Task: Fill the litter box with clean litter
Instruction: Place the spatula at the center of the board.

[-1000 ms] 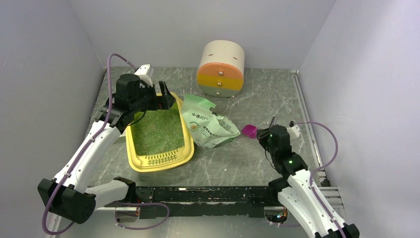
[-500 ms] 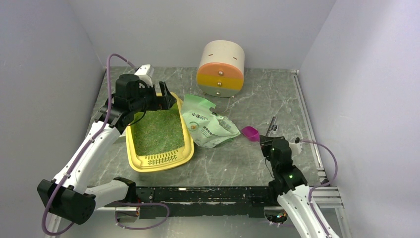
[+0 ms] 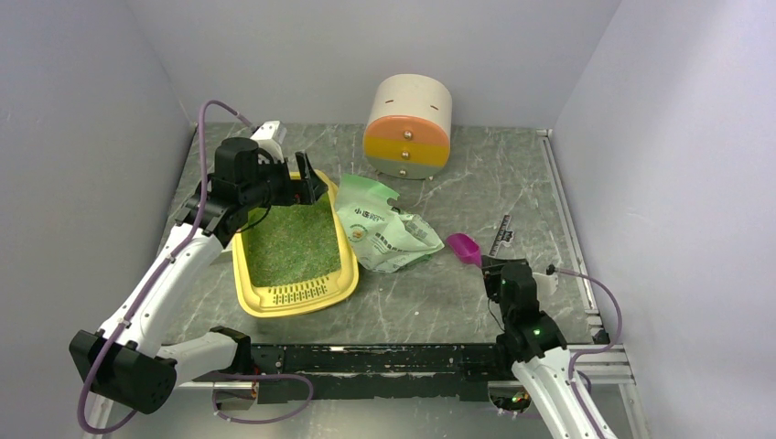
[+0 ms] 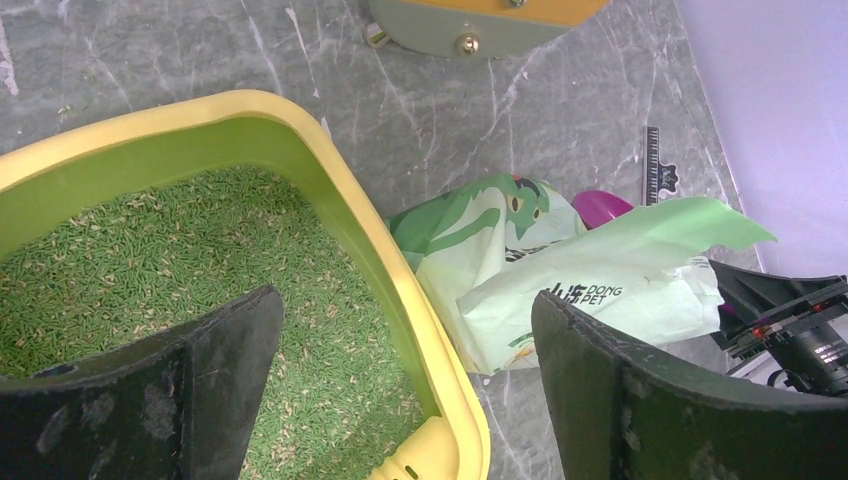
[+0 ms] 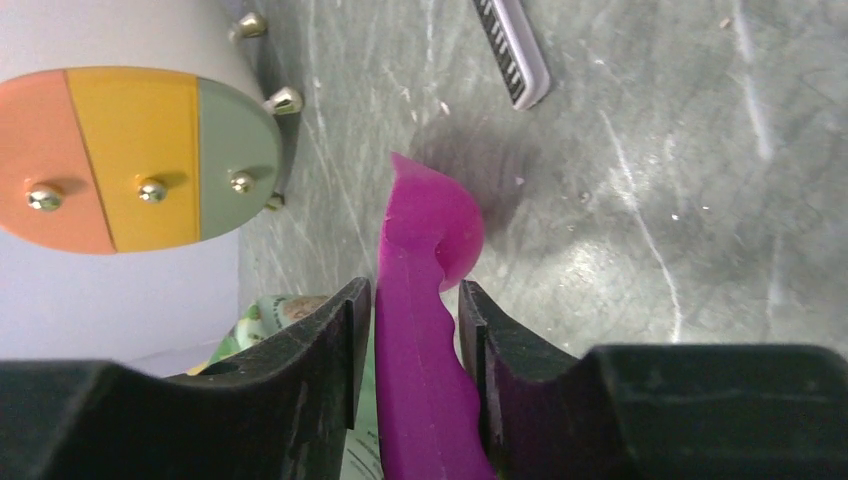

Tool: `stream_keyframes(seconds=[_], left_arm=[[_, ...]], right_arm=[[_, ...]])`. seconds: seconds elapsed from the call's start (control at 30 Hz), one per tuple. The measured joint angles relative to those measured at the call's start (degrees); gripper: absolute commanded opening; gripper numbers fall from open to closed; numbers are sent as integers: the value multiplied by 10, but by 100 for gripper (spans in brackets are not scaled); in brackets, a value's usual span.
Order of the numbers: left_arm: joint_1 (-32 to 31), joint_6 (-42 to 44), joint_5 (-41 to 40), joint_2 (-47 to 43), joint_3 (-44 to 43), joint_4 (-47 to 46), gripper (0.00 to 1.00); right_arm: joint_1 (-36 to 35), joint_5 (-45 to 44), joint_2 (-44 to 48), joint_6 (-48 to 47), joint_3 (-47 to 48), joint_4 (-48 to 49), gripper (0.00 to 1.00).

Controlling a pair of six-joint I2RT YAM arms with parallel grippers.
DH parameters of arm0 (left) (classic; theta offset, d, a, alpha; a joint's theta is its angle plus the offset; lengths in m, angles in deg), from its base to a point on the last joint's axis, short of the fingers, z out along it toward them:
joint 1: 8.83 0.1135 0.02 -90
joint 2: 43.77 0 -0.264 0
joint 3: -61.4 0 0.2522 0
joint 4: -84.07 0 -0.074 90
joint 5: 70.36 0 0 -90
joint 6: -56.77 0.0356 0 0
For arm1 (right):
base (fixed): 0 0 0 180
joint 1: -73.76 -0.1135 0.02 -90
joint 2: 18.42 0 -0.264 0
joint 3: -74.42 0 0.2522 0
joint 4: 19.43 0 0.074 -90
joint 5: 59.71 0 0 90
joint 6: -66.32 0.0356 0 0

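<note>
The yellow litter box (image 3: 293,302) lies at the left of the table, its floor covered with greenish clean litter (image 3: 288,242). My left gripper (image 3: 307,183) hangs wide open over its far right corner. In the left wrist view one finger is over the litter (image 4: 200,260) and the other beyond the rim (image 4: 370,250), and my left gripper (image 4: 405,305) holds nothing. The magenta scoop (image 3: 465,247) lies on the table right of the bag. My right gripper (image 5: 414,292) is open around the scoop (image 5: 430,260) handle, with thin gaps on both sides.
A pale green printed bag (image 3: 384,229) lies against the box's right side. The round beige, orange and yellow drawer cabinet (image 3: 409,128) stands at the back. A black ruler-like strip (image 3: 501,236) lies just beyond the scoop. Grey walls close in both sides.
My right arm has drawn back toward the near edge and its jaws have widened slightly around the scoop handle. The scoop has barely shifted. The left arm has not moved.
</note>
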Motion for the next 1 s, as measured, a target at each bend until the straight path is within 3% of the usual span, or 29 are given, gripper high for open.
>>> stream_keyframes(seconds=[0.4, 1.0], left_arm=[[0, 0, 10, 4, 2, 0, 99], [0, 0, 16, 8, 4, -1, 99]], right_arm=[[0, -9, 7, -7, 19, -82, 62], [0, -49, -26, -41, 92, -149, 63]])
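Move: The purple spatula is still between the right fingers by its handle end. Its middle lies about 5 cm ahead of the right hand, 4 cm to its left and 4 cm lower. From the right hand, the litter bag is some 20 cm left and 8 cm ahead, and the small black ruler about 8 cm ahead and 3 cm right. From the left hand, the spatula is roughly 34 cm right, 5 cm back and far below. The spatula's handle is let loose as the right fingers spread from a narrow gap to well over half open, leaving the left finger clear of it. Meanwhile the right hand draws back some 2 cm, dipping about 1.5 cm at first, then rises about 2.5 cm while drifting 2 cm right, away from the bag; its fingers tip slightly further down and it rolls a little. ##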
